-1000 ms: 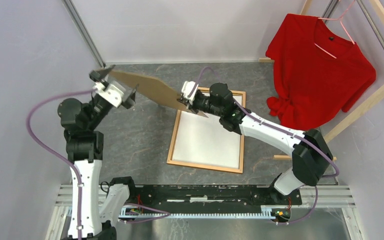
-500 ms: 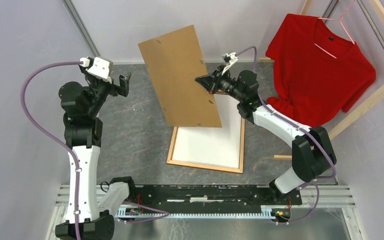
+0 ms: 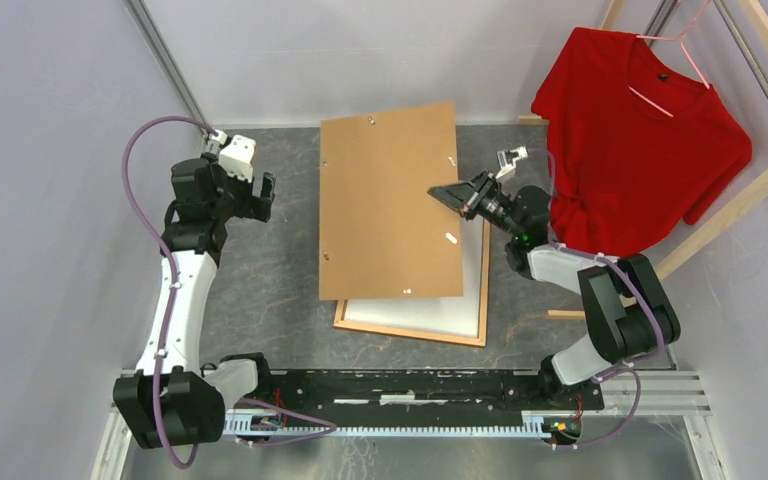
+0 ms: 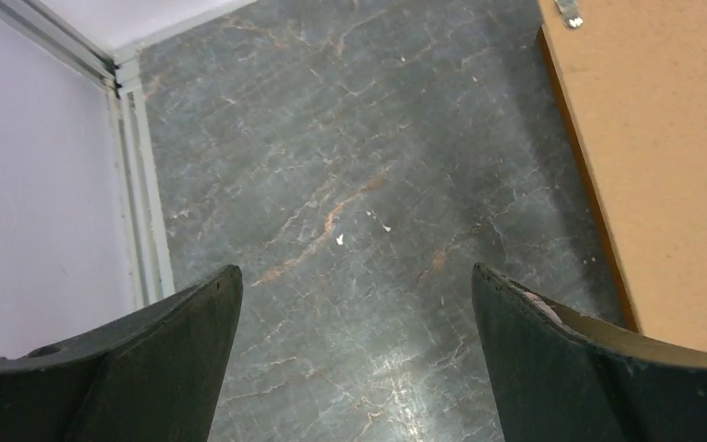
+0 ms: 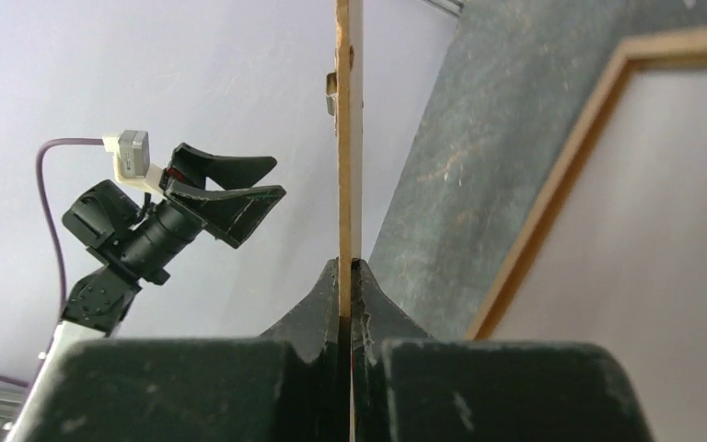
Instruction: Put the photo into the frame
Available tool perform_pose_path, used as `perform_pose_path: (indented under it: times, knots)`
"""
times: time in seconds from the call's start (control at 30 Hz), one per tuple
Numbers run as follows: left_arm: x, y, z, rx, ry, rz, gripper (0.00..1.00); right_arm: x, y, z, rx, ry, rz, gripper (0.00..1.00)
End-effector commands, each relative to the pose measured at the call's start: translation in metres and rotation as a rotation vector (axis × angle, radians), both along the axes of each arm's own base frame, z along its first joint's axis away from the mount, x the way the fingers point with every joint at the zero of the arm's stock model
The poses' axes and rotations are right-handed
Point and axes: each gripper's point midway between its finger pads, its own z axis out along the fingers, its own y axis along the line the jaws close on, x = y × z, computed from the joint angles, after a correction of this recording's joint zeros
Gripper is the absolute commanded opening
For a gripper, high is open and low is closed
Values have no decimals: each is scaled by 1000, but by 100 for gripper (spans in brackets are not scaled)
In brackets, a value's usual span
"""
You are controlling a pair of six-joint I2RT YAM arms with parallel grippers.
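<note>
The frame [image 3: 412, 335] of orange-brown wood lies flat on the dark tabletop. Inside it the photo [image 3: 415, 312] shows only a plain white face, mostly hidden under the brown backing board [image 3: 385, 200]. My right gripper [image 3: 439, 192] is shut on the board's right edge and holds it above the frame. In the right wrist view the board [image 5: 343, 138] runs edge-on between the closed fingers of the right gripper [image 5: 350, 264], with the frame rail [image 5: 562, 184] and white photo [image 5: 663, 239] beyond. My left gripper [image 3: 262, 195] stands open and empty left of the board [image 4: 663, 157], its jaws [image 4: 354, 285] wide over bare table.
A red shirt [image 3: 640, 140] hangs on a pale wooden rack [image 3: 730, 210] at the back right. Metal posts and lilac walls close in the table at the back and left [image 4: 133, 184]. Small metal clips dot the board [image 3: 449, 238].
The right gripper has swung the board from steeply tilted to nearly flat over the frame. The left arm has come down lower, still open.
</note>
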Motion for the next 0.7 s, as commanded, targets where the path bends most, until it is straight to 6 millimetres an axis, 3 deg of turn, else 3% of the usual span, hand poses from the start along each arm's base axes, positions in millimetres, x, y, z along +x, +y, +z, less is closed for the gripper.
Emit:
perform_pose_path:
  times: [0.0, 0.2, 0.33, 0.5, 0.67]
  knots:
    - [3, -3, -1, 21, -18, -39, 100, -32, -22, 38, 140, 5, 21, 0]
    - [2, -21, -31, -15, 55, -139, 100, -57, -58, -10, 113, 155, -54, 0]
    - [4, -29, -51, -21, 108, -173, 100, -68, -78, -28, 109, 187, -85, 0]
    - [6, -45, -80, -22, 188, -215, 100, -78, -96, -56, 96, 251, -122, 0]
    - [5, -67, -110, -3, 275, -265, 100, -75, -100, -68, 87, 267, -131, 0]
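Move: The wooden frame, where the backing board is to go, lies with its middle about 9 cm back and 3 cm left of the right hand, some 21 cm below. The photo already lies white side up in it, at the same place. The board, still pinched by its right edge, has its middle 9 cm to that hand's left and 2 cm back, at about its height. From the left hand the frame's middle is 28 cm right, 8 cm back and 22 cm down. The backing board is carried over the frame in the shut right gripper: about 10 cm right, 9 cm down and 7 cm back. The right wrist turns some 20 degrees, tipping the board's far edge down towards level with the frame. Meanwhile the left hand, open and empty, sinks about 10 cm and moves 5 cm right towards the frame's left side. ##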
